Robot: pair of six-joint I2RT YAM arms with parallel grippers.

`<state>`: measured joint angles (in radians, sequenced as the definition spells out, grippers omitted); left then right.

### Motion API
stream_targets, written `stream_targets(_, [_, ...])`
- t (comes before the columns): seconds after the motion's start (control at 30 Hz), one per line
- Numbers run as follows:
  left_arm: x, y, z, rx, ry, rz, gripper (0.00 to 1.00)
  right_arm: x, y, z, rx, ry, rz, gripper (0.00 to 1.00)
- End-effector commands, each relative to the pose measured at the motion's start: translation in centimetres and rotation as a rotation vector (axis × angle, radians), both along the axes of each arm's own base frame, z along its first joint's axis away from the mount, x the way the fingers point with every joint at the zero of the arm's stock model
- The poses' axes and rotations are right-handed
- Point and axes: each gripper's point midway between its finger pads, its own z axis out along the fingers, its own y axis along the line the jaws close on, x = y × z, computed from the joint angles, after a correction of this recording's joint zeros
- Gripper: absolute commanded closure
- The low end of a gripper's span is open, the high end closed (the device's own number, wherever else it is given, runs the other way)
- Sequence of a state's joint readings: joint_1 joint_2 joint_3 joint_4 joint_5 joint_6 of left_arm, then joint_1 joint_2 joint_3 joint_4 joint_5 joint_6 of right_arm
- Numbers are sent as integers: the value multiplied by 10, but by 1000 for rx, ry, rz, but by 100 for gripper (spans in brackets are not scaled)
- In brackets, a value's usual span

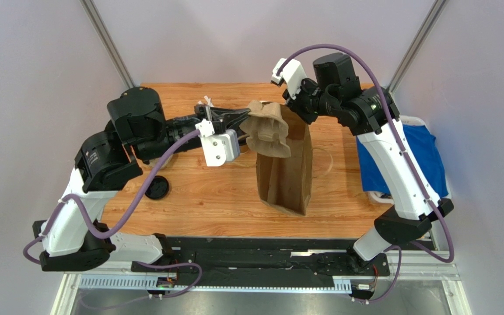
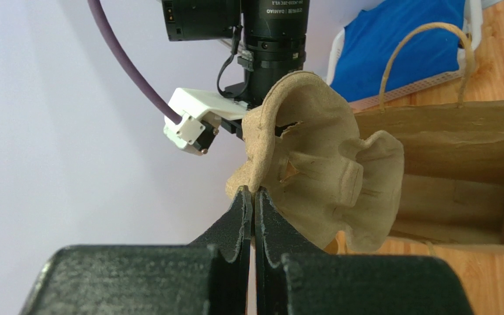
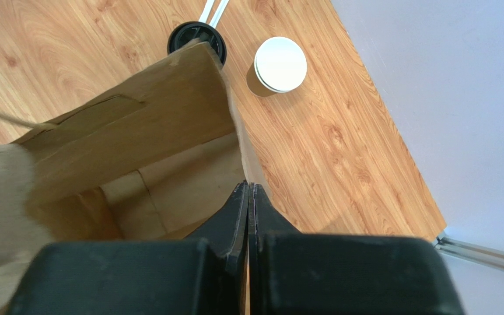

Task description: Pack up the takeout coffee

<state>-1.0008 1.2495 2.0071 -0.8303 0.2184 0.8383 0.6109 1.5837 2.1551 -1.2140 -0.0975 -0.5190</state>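
The takeout coffee [image 3: 196, 36] shows only in the right wrist view, as a round black lid seen from above, on the table just beyond the bag. A tall brown paper bag [image 1: 287, 177] stands mid-table. My right gripper [image 3: 248, 185] is shut on the bag's rim [image 3: 231, 125] and holds the mouth up. My left gripper [image 2: 254, 190] is shut on the edge of a grey-brown pulp cup carrier [image 2: 320, 177], which hangs tilted over the bag's mouth [image 1: 268, 128]. The two grippers face each other across the bag's top [image 1: 295, 105].
A lidless brown cup [image 3: 279, 63], white inside, stands near the table's far edge. White sticks [image 3: 212, 10] lie past the lid. A loose black lid [image 1: 156, 188] rests by the left arm. A white basket with blue cloth [image 1: 402, 157] sits at the right.
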Motion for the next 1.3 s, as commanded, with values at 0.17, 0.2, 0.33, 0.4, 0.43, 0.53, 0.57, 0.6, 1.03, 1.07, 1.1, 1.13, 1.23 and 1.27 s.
stream_targets(0.17, [-15, -14, 10, -30, -93, -37, 100, -21, -6, 30, 122, -31, -64, 100])
stream_targets(0.2, [-15, -15, 13, -39, -94, -36, 100, -22, -6, 30, 127, -29, -68, 100])
stream_targets(0.33, [-16, -25, 2, 12, -101, -58, 100, -28, -7, 34, 150, -22, -64, 100])
stream_targets(0.4, [-13, -34, -20, 73, -103, -56, 100, -34, -5, 35, 170, -12, -51, 100])
stream_targets(0.43, [-11, -40, -35, 105, -89, -58, 100, -37, -5, 36, 177, -9, -43, 100])
stream_targets(0.53, [-4, -50, -62, 142, -44, -38, 100, -47, -4, 38, 210, -8, -11, 100])
stream_targets(0.57, [-3, -52, -66, 143, -41, -37, 100, -47, -1, 33, 214, 2, -1, 100])
stream_targets(0.6, [-1, -54, -71, 149, -33, -31, 100, -50, -1, 34, 223, 0, 0, 100])
stream_targets(1.03, [13, -90, -125, 212, 138, 44, 100, -61, 3, 32, 302, 64, -11, 100])
stream_targets(1.07, [22, -89, -129, 214, 146, 101, 100, -61, 3, 32, 304, 62, -16, 100])
stream_targets(1.1, [25, -90, -132, 212, 164, 124, 100, -62, 1, 32, 307, 61, -22, 100])
stream_targets(1.13, [31, -91, -139, 210, 199, 171, 100, -62, 1, 32, 307, 61, -24, 100])
stream_targets(1.23, [38, -92, -155, 208, 260, 232, 100, -64, -1, 31, 311, 62, -25, 100])
stream_targets(1.27, [40, -92, -159, 209, 269, 249, 100, -65, -1, 31, 312, 63, -21, 100])
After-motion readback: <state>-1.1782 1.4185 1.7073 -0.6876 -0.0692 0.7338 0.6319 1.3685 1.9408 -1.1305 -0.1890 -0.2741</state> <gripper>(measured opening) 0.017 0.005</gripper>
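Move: The open mouth of the paper bag has its middle about 10 cm to the right of the left hand, some 4 cm nearer the base and 15 cm below. From the right hand, already shut on the bag's far rim near its right corner, that middle lies roughly 11 cm back, 6 cm left and a little lower. On the table, well below the left hand, the lidded coffee cup stands about 22 cm straight ahead and the stacked cups some 28 cm ahead, 6 cm right. The cup carrier, still pinched by one edge in the left fingers, is carried about 9 cm right and lowered some 15 cm into the bag's mouth; the hand eases slightly back first, then forward at the end, fingers tipping about 15 degrees further downward. The right hand keeps its pinch on the far rim and draws it back 5 to 6 cm while tilting. ##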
